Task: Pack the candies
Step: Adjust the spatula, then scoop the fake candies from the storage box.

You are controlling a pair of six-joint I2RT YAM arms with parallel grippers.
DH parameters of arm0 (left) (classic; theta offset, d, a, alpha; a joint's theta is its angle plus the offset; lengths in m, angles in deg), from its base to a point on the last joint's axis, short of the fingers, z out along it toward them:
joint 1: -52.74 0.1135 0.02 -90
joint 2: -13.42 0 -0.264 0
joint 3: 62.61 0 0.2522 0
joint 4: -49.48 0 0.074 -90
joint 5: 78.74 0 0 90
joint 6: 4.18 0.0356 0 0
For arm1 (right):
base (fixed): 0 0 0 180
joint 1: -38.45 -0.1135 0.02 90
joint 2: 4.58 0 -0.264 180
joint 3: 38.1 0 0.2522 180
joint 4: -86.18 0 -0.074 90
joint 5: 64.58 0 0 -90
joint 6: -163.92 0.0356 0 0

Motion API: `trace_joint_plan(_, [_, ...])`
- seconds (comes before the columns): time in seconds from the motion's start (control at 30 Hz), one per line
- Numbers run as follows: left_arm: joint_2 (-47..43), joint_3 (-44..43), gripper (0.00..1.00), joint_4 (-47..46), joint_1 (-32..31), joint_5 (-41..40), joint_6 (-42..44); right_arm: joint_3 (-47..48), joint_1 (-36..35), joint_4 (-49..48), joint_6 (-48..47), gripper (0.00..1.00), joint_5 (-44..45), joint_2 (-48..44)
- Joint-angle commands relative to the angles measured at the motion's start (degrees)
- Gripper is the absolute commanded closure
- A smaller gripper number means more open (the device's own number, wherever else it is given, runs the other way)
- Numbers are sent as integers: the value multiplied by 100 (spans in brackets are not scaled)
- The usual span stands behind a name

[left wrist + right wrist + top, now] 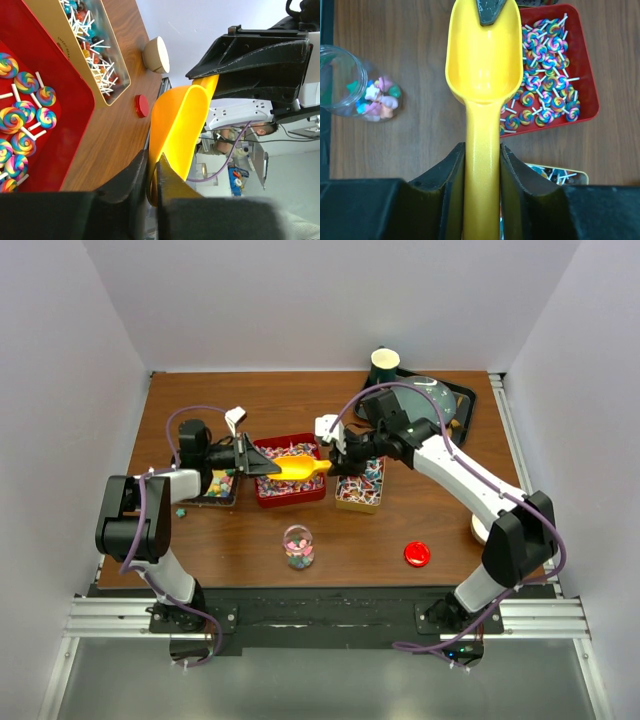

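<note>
A yellow scoop (pixel 300 468) hangs level over the red tray (pixel 262 498), held at both ends. My right gripper (pixel 482 150) is shut on its handle (pixel 482 190). My left gripper (pixel 151 161) is shut on the rim of its empty bowl (pixel 175 125). Rainbow lollipop candies (pixel 547 95) fill the red tray (pixel 585 75). Star candies (pixel 375 97) lie in the clear jar (pixel 298 547) standing open near the front. More candies fill the gold tray (pixel 342 506) and the dark tray (pixel 220 487) at the left.
The red lid (pixel 417 554) lies on the table at the front right. At the back right stand a green cup (pixel 385 365) and a dark tray (pixel 462 400) carrying a domed bowl. A white round piece (pixel 478 530) sits by the right arm.
</note>
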Motion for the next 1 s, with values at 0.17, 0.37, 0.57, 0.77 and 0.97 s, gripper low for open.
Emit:
trace_joint_plan(0.17, [-406,-685,42,3250,178,-1052,3290,1250,104,1562,-1449,100,732,317])
trace_joint_plan(0.37, [-1291,-344,27,3893,108,-3303,4770,2796,175,2497,-2592,100,2103,1310])
trace_joint_plan(0.57, [-2689,991,25,2759,-392,-4753,5016,4984,149,3532,-3348,100,3299,2689])
trace_joint_plan(0.77, [-3043,1572,25,2530,-832,-5458,5149,5462,-246,3439,-4025,100,4442,3157])
trace_joint_plan(0.97, [-3122,1766,26,2222,-850,-6003,4816,5435,-616,3324,-4148,100,4908,3192])
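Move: Both hands are on the yellow spatula: the left has the scoop end, the right the handle. From the right hand, the red lollipop tray lies about 8 cm ahead, 11 cm left and some 16 cm below; the gold tin is 7 cm ahead and 7 cm right, the candy jar 12 cm back and 9 cm left. From the left hand, the red tray is 8 cm ahead, 3 cm right and 14 cm below, the flower-candy tray 8 cm ahead and 18 cm left. Forward about 15 cm and slightly right goes the right hand, keeping its grip on the spatula handle, while the wrist rolls some 55 degrees so the fingers swing from leftward to steeply down. The left fingers open and let go of the scoop; the empty left hand sinks about 8 cm and draws left about 6 cm, turning its fingers forward and down. ##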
